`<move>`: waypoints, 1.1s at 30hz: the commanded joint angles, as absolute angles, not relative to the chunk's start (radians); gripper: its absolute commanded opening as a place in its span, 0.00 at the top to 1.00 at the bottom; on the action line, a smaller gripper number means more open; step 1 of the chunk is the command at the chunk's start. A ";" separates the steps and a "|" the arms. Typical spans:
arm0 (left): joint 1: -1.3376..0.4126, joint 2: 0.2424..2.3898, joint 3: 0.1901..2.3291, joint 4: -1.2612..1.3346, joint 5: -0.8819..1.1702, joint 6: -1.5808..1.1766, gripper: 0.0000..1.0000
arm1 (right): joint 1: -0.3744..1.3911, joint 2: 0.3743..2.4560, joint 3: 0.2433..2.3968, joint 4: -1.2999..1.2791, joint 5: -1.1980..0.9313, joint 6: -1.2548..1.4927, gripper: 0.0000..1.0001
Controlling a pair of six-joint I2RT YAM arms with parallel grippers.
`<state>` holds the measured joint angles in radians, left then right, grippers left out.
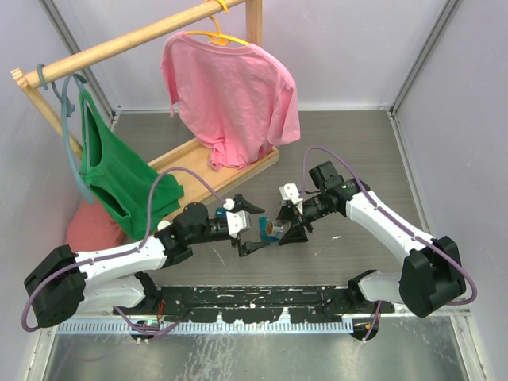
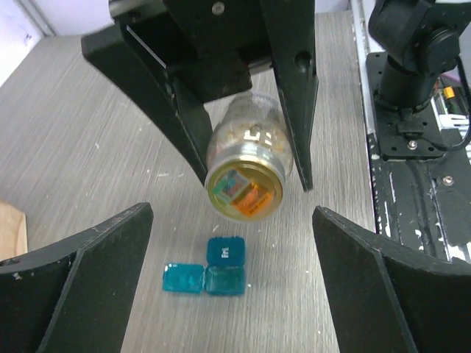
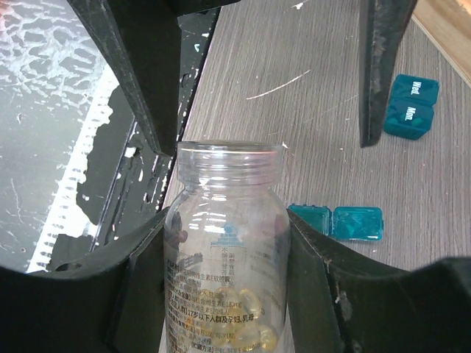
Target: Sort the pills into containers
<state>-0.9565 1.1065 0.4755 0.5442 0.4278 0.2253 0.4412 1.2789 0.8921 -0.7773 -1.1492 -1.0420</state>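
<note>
My right gripper [image 3: 228, 220] is shut on a clear pill bottle [image 3: 224, 250] with a clear cap on its neck. Yellow pills [image 3: 246, 331] lie in its lower part. The bottle [image 2: 245, 173] hangs above the table with its mouth turned toward my left gripper [image 2: 232, 220], which is open wide just short of the mouth and empty. Below the bottle lies a teal container [image 2: 224, 254], one compartment closed and the other open with its lid [image 2: 182, 278] flipped aside. A second teal container [image 3: 412, 107] lies closed further off. From above, both grippers [image 1: 255, 228] [image 1: 290, 226] meet at the bottle [image 1: 272, 230].
A wooden clothes rack [image 1: 143, 36] stands at the back left with a pink shirt [image 1: 230, 95] and a green top [image 1: 111, 171] on hangers. Its base board [image 1: 230, 163] reaches toward the arms. A black mounting rail [image 1: 254, 298] runs along the near edge.
</note>
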 commanded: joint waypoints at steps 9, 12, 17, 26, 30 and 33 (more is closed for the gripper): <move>-0.940 1.162 0.579 0.635 0.560 0.240 0.35 | 0.442 1.274 0.930 -0.790 -1.184 -1.071 0.99; -0.940 1.171 0.583 0.631 0.561 0.236 0.37 | 0.440 1.272 0.930 -0.791 -1.184 -1.072 0.99; -0.941 1.186 0.587 0.620 0.558 0.235 0.39 | 0.439 1.272 0.930 -0.792 -1.184 -1.072 0.99; -0.940 1.198 0.596 0.626 0.556 0.222 0.51 | 0.439 1.270 0.932 -0.793 -1.184 -1.073 0.99; -0.941 1.193 0.590 0.634 0.561 0.203 0.62 | 0.440 1.270 0.931 -0.793 -1.184 -1.074 0.99; -0.941 1.173 0.570 0.655 0.552 0.142 0.70 | 0.440 1.271 0.931 -0.793 -1.183 -1.074 0.99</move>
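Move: About 3 cm to the right of the left hand and a centimetre above it is the clear cap of the pill bottle, level with it fore and aft. Down on the table, some 13 cm below this hand, the L of teal pill boxes lies roughly 2 cm back and 3 cm right; the Mon./Wed. box is 4 cm ahead and 12 cm left. From the right hand, already gripping the bottle, the cap is about 5 cm left, 1 cm back and slightly lower. Closing round the bottle's cap, the left fingers go from wide open to under half open while the hand pushes about 2 cm to the right over the cap, first rising 2 cm, then settling back 1 cm, with a slight clockwise turn. By the end the two fingertips pinch the cap from opposite sides; the right hand stays put and keeps its grip on the bottle. ##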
